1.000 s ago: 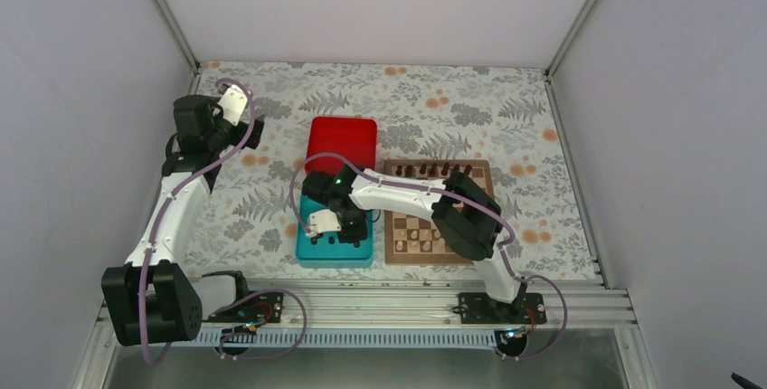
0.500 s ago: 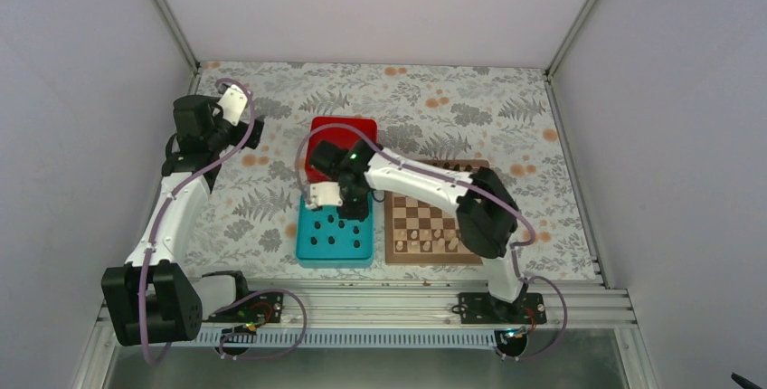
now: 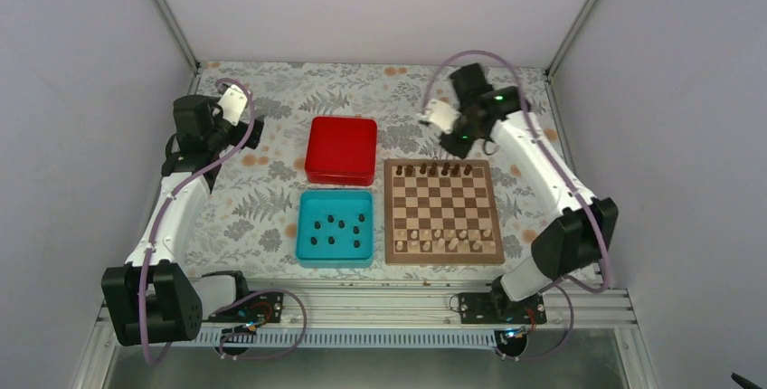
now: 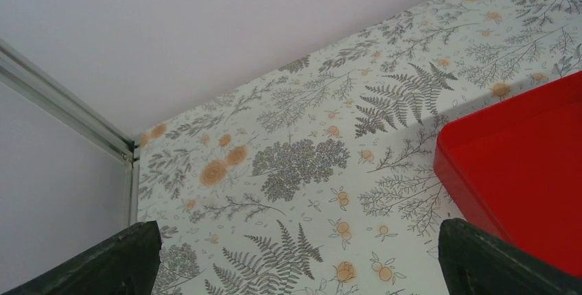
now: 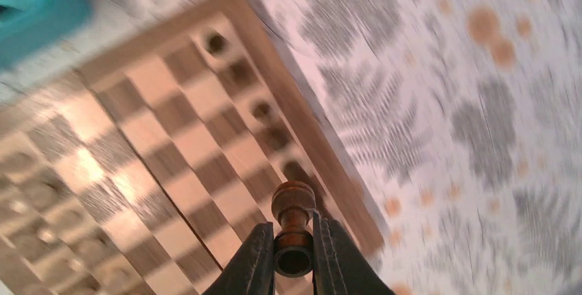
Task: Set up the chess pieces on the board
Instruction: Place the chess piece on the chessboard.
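The board (image 3: 442, 205) lies right of centre, with several dark chess pieces (image 3: 438, 170) along its far row and more of them loose in the teal tray (image 3: 335, 194). My right gripper (image 3: 459, 136) hangs over the board's far edge. In the right wrist view it (image 5: 294, 239) is shut on one dark brown chess piece (image 5: 293, 203), held by its stem above the board's (image 5: 171, 137) edge squares. My left gripper (image 4: 309, 267) is open over bare tablecloth at the far left, its fingers (image 4: 120, 261) wide apart with nothing between them.
A red square box (image 3: 341, 150) sits behind the teal tray; its corner shows in the left wrist view (image 4: 521, 171). Pale cream pieces (image 3: 443, 241) fill the board's near rows. Walls close in the table on three sides.
My right arm has swung from the teal tray across the board to its far edge, carrying a dark piece. The left arm has not moved.
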You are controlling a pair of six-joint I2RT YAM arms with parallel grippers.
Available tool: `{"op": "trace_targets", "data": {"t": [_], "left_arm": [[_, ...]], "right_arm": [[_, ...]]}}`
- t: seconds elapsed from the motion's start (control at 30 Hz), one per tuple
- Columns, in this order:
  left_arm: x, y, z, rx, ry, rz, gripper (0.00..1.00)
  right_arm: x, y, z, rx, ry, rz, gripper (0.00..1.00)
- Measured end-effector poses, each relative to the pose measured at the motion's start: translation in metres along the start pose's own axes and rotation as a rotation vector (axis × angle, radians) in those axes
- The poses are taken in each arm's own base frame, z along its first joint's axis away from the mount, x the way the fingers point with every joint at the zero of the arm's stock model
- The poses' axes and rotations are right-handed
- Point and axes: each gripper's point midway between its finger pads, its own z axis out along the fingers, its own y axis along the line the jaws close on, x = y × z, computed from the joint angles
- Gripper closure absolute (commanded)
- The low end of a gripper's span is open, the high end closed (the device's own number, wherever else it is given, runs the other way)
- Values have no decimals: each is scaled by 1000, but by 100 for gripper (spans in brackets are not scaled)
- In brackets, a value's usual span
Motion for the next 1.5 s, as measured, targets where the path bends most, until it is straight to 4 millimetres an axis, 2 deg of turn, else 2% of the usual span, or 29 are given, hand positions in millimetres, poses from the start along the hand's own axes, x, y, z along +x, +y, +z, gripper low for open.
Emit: {"op": "trace_targets", "data": {"t": [0.03,0.1,0.2,0.27,0.4,0.63,0.8,1.2,1.5], "left_arm": [[0,0,0,0,0,0,0],[0,0,0,1,0,0,0],[0,-1,0,5,-2,0,0],[-1,-1,0,8,-4,0,0],[-1,-3,0,14,-6,0,0],[-1,-3,0,15,-7,0,0],[-1,-3,0,15,-6,0,0],[-1,-3,0,15,-7,0,0],[-1,-3,0,15,-7,0,0]], "right_arm": [[14,-11,-3,16,11,32,89],[55,-39,-6,43,48,125,89],[108,-62,1,45,116,226,88],[138,-67,11,23,162,274,88],[168,-59,39,-57,226,300,87],[178,-51,89,-175,262,306,87],[180,-51,110,-206,267,312,87],[169,-66,110,-180,222,309,87],[171,-64,116,-200,235,312,88]]}}
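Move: My right hand holds a dark rook upright, bound for the empty far-right corner square of the chessboard: about 15 cm to my right, 3 cm farther out and some 18 cm below. The dark knight stands one square left of that corner, the dark bishop two, about 3 and 6 cm. The board's middle is roughly 8 cm back and 4 cm right of my hand. From my left hand the corner square lies about 60 cm right, 3 cm back and 21 cm down. I sweep my right hand fast to the right, about 15 cm, past the row of dark pieces to the empty corner. While lowering the rook some 15 cm, I turn the wrist clockwise about 15 degrees and tip the fingers 20 degrees to point almost straight down. Near the board I rise slightly, ease a couple of centimetres forward, then sink again, fingers keeping their pinch. ##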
